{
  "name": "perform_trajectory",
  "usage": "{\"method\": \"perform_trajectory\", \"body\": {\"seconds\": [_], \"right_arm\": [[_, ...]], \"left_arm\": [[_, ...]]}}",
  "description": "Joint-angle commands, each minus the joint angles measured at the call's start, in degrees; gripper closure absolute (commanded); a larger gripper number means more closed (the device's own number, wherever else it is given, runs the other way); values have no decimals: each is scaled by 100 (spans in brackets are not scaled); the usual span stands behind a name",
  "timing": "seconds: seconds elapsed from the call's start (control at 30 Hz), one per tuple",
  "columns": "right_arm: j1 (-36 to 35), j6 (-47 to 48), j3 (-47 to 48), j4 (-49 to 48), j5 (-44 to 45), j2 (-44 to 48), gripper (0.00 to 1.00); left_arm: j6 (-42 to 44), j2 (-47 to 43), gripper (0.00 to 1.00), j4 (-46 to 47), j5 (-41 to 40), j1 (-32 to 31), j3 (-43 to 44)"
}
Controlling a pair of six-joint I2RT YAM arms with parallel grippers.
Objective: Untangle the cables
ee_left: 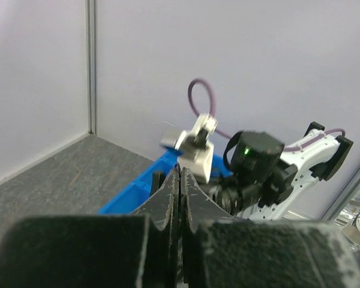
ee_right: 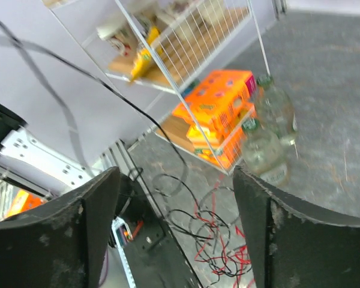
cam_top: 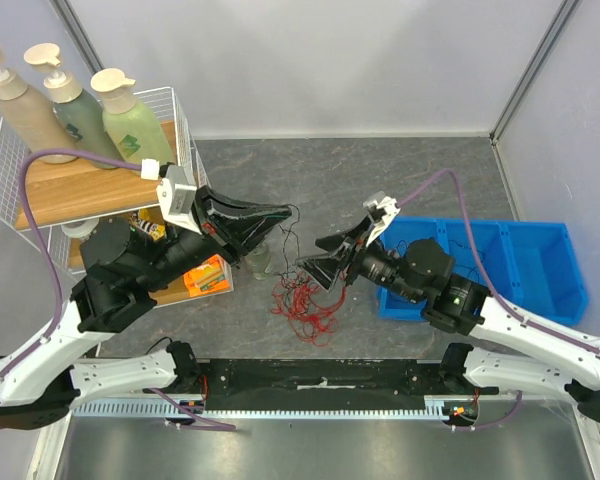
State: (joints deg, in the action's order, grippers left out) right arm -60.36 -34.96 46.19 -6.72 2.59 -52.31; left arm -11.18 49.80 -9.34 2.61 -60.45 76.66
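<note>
The cables (cam_top: 305, 300) lie as a loose tangle of thin red and black wires on the grey table between the two arms; they also show in the right wrist view (ee_right: 231, 240). My left gripper (cam_top: 285, 212) is raised above the tangle's far side and shut (ee_left: 180, 169). A black cable (cam_top: 288, 238) hangs from its tip down into the heap, and it runs up and to the left in the right wrist view (ee_right: 108, 90). My right gripper (cam_top: 322, 260) hovers just right of and above the tangle, wide open (ee_right: 177, 174), with nothing between its fingers.
A white wire rack (cam_top: 180, 120) with three pump bottles (cam_top: 65, 100) stands at the back left. Orange boxes (cam_top: 208, 275) sit on its lower shelf. Two clear plastic bottles (ee_right: 270, 132) stand beside the rack. A blue bin (cam_top: 540, 260) is on the right.
</note>
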Motion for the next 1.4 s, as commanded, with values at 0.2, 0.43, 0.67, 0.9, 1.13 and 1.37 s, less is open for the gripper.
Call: {"method": "perform_trajectory", "body": {"seconds": [0.2, 0.43, 0.67, 0.9, 1.13, 1.37], "right_arm": [[15, 665, 531, -172, -198, -446, 28], [15, 587, 311, -646, -549, -692, 55], [24, 394, 934, 275, 4, -588, 100], [15, 200, 1216, 953, 541, -253, 100], [15, 156, 1322, 971, 523, -253, 100], [24, 174, 1243, 1102, 760, -191, 100]], "left_arm": [[-403, -252, 98, 258, -15, -2, -372], [-385, -243, 98, 249, 73, 6, -354], [-271, -85, 93, -435, -576, 6, -354], [-174, -601, 11, -667, -9, -2, -1107], [-552, -1560, 23, -471, -638, -11, -1944], [-666, -2053, 6, -560, -70, -2, -2410]]}}
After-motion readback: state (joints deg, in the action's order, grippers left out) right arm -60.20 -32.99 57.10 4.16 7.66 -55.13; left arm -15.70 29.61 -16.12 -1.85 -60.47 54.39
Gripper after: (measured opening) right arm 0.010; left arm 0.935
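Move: The black cable hangs from the shut left fingertips; the stretch to be taken is some 18 cm below the left hand, 2 cm ahead and 1 cm right. From the open right hand, it is about 3 cm left, 1 cm ahead, 1 cm down. From the right hand, the red tangle is some 30 cm below, 3 cm ahead and 1 cm left; the nearer bottle is 11 cm ahead, 12 cm left and 25 cm down. The black cable is pinched by the right fingers, which rise briefly, then dip some 5 cm while easing 3 cm left, and close on it. Then the left fingers open wide, letting go, and that hand drops about 10 cm, veering 5 cm left, away from the right hand, which draws the cable right and up. ##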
